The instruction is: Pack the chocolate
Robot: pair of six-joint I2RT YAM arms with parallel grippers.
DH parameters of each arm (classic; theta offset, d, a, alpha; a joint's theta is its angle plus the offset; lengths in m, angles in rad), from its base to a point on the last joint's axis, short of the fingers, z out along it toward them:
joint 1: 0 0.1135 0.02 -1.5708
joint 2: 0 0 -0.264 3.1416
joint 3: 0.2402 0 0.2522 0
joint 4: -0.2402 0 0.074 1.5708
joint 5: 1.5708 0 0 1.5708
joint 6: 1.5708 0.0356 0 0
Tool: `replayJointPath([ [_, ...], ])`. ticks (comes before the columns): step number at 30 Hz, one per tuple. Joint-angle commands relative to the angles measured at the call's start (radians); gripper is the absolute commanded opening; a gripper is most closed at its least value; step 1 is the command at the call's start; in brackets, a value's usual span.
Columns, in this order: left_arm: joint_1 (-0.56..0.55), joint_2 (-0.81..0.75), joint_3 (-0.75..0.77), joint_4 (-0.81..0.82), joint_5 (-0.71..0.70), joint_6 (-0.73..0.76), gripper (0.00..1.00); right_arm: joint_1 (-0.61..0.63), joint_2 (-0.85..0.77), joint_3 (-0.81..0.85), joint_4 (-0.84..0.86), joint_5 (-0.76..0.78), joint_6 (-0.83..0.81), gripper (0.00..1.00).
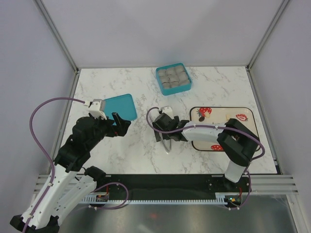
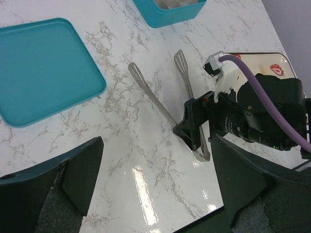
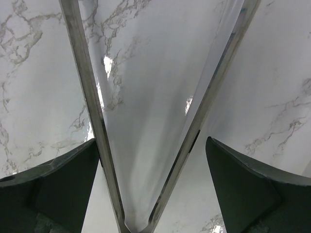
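Chocolate shows on the strawberry-print tray in the top view. Metal tongs (image 1: 165, 142) lie on the marble table (image 1: 131, 155) with their arms spread in a V. My right gripper (image 1: 163, 128) hangs low over them near the joined end, open, with one finger outside each tong arm (image 3: 90, 97). The left wrist view shows the same tongs (image 2: 154, 99) and the right gripper (image 2: 193, 130) on top of them. My left gripper (image 1: 120, 124) is open above bare marble, its fingers (image 2: 80, 170) wide apart with nothing between them.
A teal square box (image 1: 158, 77) with grey compartments stands at the back centre. A flat teal lid (image 1: 121, 107) lies beside my left gripper. A cream tray (image 1: 228, 114) with strawberry prints sits on the right, partly under the right arm.
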Motion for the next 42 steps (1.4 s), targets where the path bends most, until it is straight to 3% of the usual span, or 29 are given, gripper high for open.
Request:
replayJointPath([
  [1, 0.0, -0.001, 0.016, -0.013, -0.019, 0.036, 1.0, 0.012, 0.026, 0.043, 0.037, 0.035, 0.019, 0.97],
  [12, 0.0, -0.006, 0.016, -0.02, -0.025, 0.039, 1.0, 0.038, 0.101, 0.075, 0.022, 0.101, 0.069, 0.95],
  [18, 0.0, -0.006, 0.016, -0.019, -0.033, 0.041, 1.0, 0.04, 0.086, 0.083, -0.013, 0.114, 0.074, 0.88],
  [21, 0.0, -0.004, 0.018, -0.022, -0.036, 0.042, 0.99, 0.038, 0.052, 0.095, -0.067, 0.114, 0.06, 0.77],
  [26, 0.0, -0.009, 0.015, -0.023, -0.036, 0.044, 0.99, 0.037, -0.067, 0.123, -0.164, 0.095, -0.001, 0.67],
  [34, 0.0, 0.007, 0.015, -0.025, -0.023, 0.039, 0.99, 0.014, -0.227, 0.199, -0.374, -0.001, -0.033, 0.65],
  [42, 0.0, 0.014, 0.012, -0.023, -0.017, 0.039, 0.99, -0.101, -0.365, 0.238, -0.558, -0.042, -0.029, 0.61],
])
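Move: The tongs lie open on the table with the right fingers already astride them near the hinge; their middle is about 6 cm ahead of that hand, 1 cm to its left and 1 cm lower. The strawberry tray's middle stands some 27 cm to the hand's right and 6 cm ahead, and the teal box about 33 cm ahead and 5 cm right. From the idle left hand the tongs lie roughly 12 cm ahead, 17 cm right and 24 cm below. The tongs are taken by both arms near the hinge: the right hand settles barely a centimetre down and shifts about as much left and forward, then its fingers close by a third and pinch them from outside. Keeping that hold, it lifts them fast, about 13 cm, curving some 4 cm to the right near the top, towards the strawberry tray, with hardly any wrist turn. ##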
